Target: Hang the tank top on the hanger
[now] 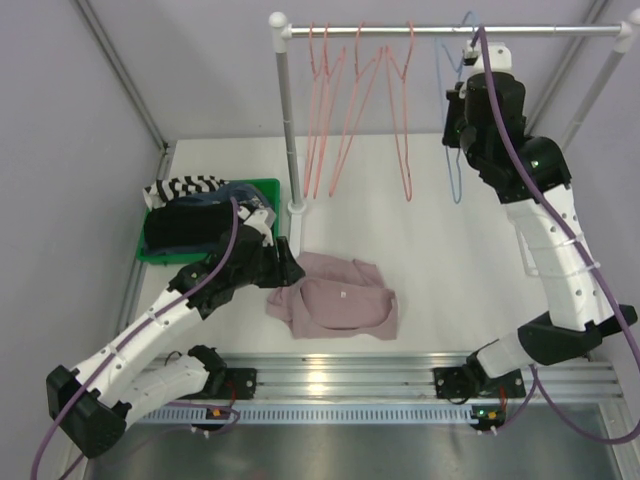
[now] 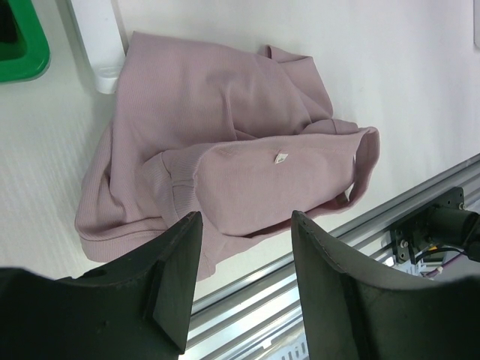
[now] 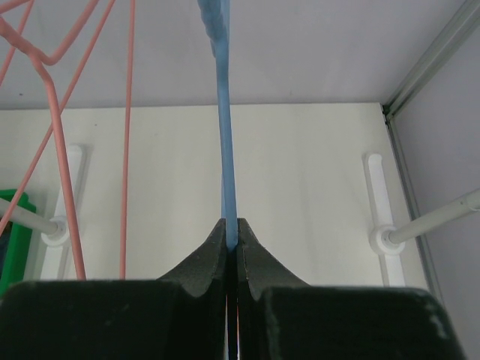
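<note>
The dusty-pink tank top (image 1: 335,298) lies crumpled on the white table near the front rail; the left wrist view shows it close up (image 2: 225,150). My left gripper (image 1: 288,270) is open and empty, hovering at the top's left edge, its jaws apart over the near hem (image 2: 244,247). The light-blue wire hanger (image 1: 450,120) hangs from the rack's rail near the middle. My right gripper (image 1: 458,100) is raised to the rail and shut on the hanger's blue wire (image 3: 225,150), pinched between both fingertips (image 3: 231,229).
Several pink wire hangers (image 1: 355,100) hang on the rail (image 1: 400,32) left of the blue one. The rack's white post (image 1: 288,130) stands just behind the tank top. A green bin (image 1: 165,245) with striped and dark clothes sits at the left.
</note>
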Robot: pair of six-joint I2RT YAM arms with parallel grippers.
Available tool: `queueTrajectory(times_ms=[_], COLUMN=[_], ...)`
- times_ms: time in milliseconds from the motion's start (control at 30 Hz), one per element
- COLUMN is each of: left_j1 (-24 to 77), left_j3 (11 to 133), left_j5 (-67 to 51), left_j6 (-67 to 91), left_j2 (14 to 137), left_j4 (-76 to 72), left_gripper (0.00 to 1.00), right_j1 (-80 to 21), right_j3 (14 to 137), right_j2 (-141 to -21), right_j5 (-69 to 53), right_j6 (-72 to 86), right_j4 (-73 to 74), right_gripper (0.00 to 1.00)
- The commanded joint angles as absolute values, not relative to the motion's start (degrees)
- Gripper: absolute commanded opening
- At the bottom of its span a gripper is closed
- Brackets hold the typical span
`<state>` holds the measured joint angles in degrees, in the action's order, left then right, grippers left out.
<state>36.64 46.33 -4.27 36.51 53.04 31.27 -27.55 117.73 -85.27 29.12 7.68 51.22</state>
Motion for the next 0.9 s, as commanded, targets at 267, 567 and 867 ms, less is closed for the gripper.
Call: queueTrajectory(times_ms=[267, 567, 867], left_j1=[36.5, 36.5, 37.3], left_j3=[45.7, 44.4, 40.6], left_j5=[-4.7, -1.8, -0.5], left_j6=[35.5, 36.7, 40.9], left_j2=[53.4, 54.6, 58.1], left_j4=[28.4, 29.9, 28.9], left_gripper=[0.57, 0.56, 0.52], right_j1=[-26.7, -26.9, -33.0], right_j3=[108.8, 94.8, 68.2], right_j2=[-74.5, -63.7, -47.4], right_j5=[25.8, 16.1, 2.5], right_j6=[9.7, 15.9, 25.2], right_j4=[49.4, 53.3, 49.6], right_gripper=[0.0, 0.0, 0.0])
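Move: The right hand, already holding the blue hanger, has the tank top about 23 cm to its left, 15 cm back and 43 below; the rack bar is some 10 cm ahead and 10 above, the nearest red hanger 5 ahead and 10 left. From the left hand the tank top is about 2 cm ahead, 10 right and 16 below; the rack's left foot lies 17 ahead, the green box 18 ahead and 20 left. Right hand draws the gripped blue hanger about 15 cm back and 14 down; left sinks 5 cm towards the tank top. ##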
